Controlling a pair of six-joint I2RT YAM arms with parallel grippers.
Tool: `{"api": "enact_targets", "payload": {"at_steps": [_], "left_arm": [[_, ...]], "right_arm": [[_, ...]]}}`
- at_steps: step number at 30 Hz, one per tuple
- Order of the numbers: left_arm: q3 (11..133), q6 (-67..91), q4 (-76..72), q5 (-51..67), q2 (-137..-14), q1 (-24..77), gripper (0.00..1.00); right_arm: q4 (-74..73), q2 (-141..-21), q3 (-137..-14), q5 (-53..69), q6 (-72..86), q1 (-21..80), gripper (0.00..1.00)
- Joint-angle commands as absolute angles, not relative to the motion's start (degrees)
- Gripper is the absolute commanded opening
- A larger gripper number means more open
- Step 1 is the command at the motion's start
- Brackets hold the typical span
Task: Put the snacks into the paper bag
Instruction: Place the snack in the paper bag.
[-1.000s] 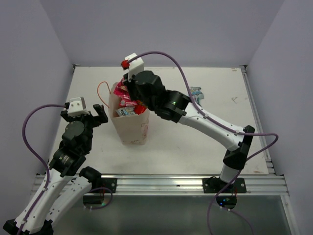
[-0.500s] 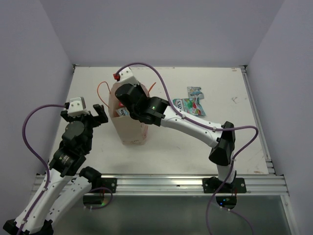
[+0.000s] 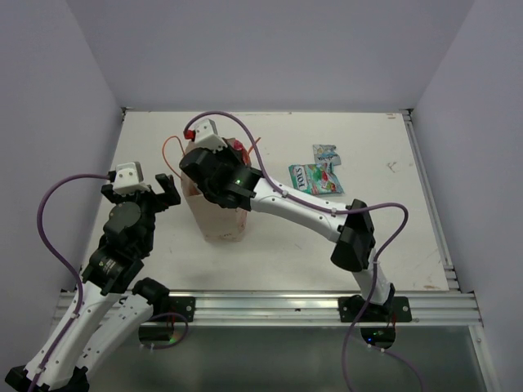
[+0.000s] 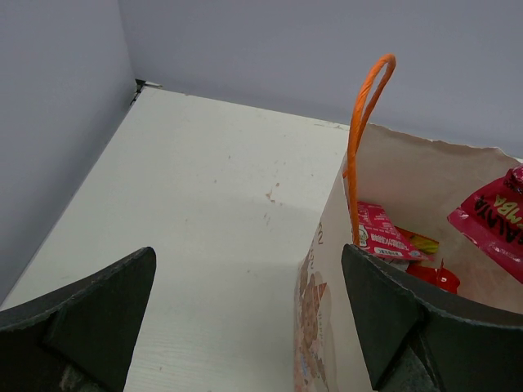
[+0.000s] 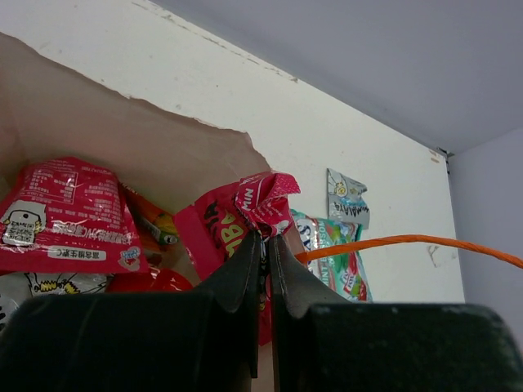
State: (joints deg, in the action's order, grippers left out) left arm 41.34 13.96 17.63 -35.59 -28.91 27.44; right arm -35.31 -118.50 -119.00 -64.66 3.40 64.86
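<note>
The cream paper bag (image 3: 222,216) stands upright at centre-left, its orange handle (image 4: 364,122) sticking up. My right gripper (image 5: 265,245) is shut on the crumpled top of a red snack packet (image 5: 245,208) and hangs at the bag's mouth (image 3: 214,167). Inside the bag lie another red packet (image 5: 69,212), a magenta one (image 4: 380,237) and other snacks, partly hidden. A teal-white FOX'S packet (image 3: 315,178) and a light blue packet (image 3: 327,153) lie on the table to the bag's right. My left gripper (image 3: 155,189) is open beside the bag's left wall (image 4: 327,269), holding nothing.
The right arm reaches across the table from its base (image 3: 372,306) and covers most of the bag's opening in the top view. A second orange handle (image 5: 409,242) arcs over the bag's right edge. Grey walls enclose the white table (image 3: 387,248) on three sides.
My right gripper has swung left and lower over the bag's mouth with the red packet; the two packets on the table came into view. The left arm has not moved.
</note>
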Motion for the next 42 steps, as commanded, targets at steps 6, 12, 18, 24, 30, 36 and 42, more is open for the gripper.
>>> {"api": "enact_targets", "payload": {"at_steps": [6,12,18,24,30,36,42], "left_arm": [[40.8,14.1,15.2,-36.3,-28.7,27.3,1.0],[40.8,14.1,15.2,-36.1,-28.7,27.3,1.0],[40.9,14.1,15.2,-36.2,-28.7,27.3,1.0],[40.9,14.1,15.1,-35.9,-28.8,27.3,1.0],[40.8,14.1,15.1,-35.9,-28.7,27.3,1.0],[40.9,14.1,15.2,-35.6,-28.7,27.3,1.0],[40.8,14.2,15.2,-35.7,-28.6,27.3,1.0]], "right_arm": [[-38.5,-119.4,-123.4,-65.8,6.9,65.1,0.18],[-40.1,-117.4,-123.0,-61.9,9.2,65.1,0.38],[-38.9,-111.7,-120.9,-51.3,10.5,65.1,0.5],[-33.7,-105.1,-116.2,-38.4,9.7,65.1,0.64],[-29.7,-99.5,-112.9,-28.3,8.3,65.2,0.82],[-28.6,-96.3,-112.1,-26.1,6.4,65.1,0.96],[-27.5,-93.8,-111.0,-27.9,3.8,65.0,0.99]]}}
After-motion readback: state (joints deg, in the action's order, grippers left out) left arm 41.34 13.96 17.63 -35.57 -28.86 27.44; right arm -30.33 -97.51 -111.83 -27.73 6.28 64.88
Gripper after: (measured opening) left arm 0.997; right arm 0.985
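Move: Inside the right-hand part of the paper bag's mouth, the right hand still grips a pink snack packet. The mouth's middle is about 6 cm to its left, 2 cm back and 6 cm below; the snack pile inside lies 7 cm left, 1 cm ahead and roughly 18 cm down. On the table, the green packet is 24 cm right and 10 cm ahead, 28 cm below. From the idle left hand, the mouth is about 15 cm right, 7 cm ahead and 7 cm lower. Letting go of the pink packet, the right hand opens its fingers from nearly shut to wide, easing a centimetre or two down and left towards the middle of the bag's mouth as they spread. Then it draws clear of the bag, some 7 cm back and about 12 cm up from its lowest point, turning roughly 30 degrees counter-clockwise while its left side rises. ##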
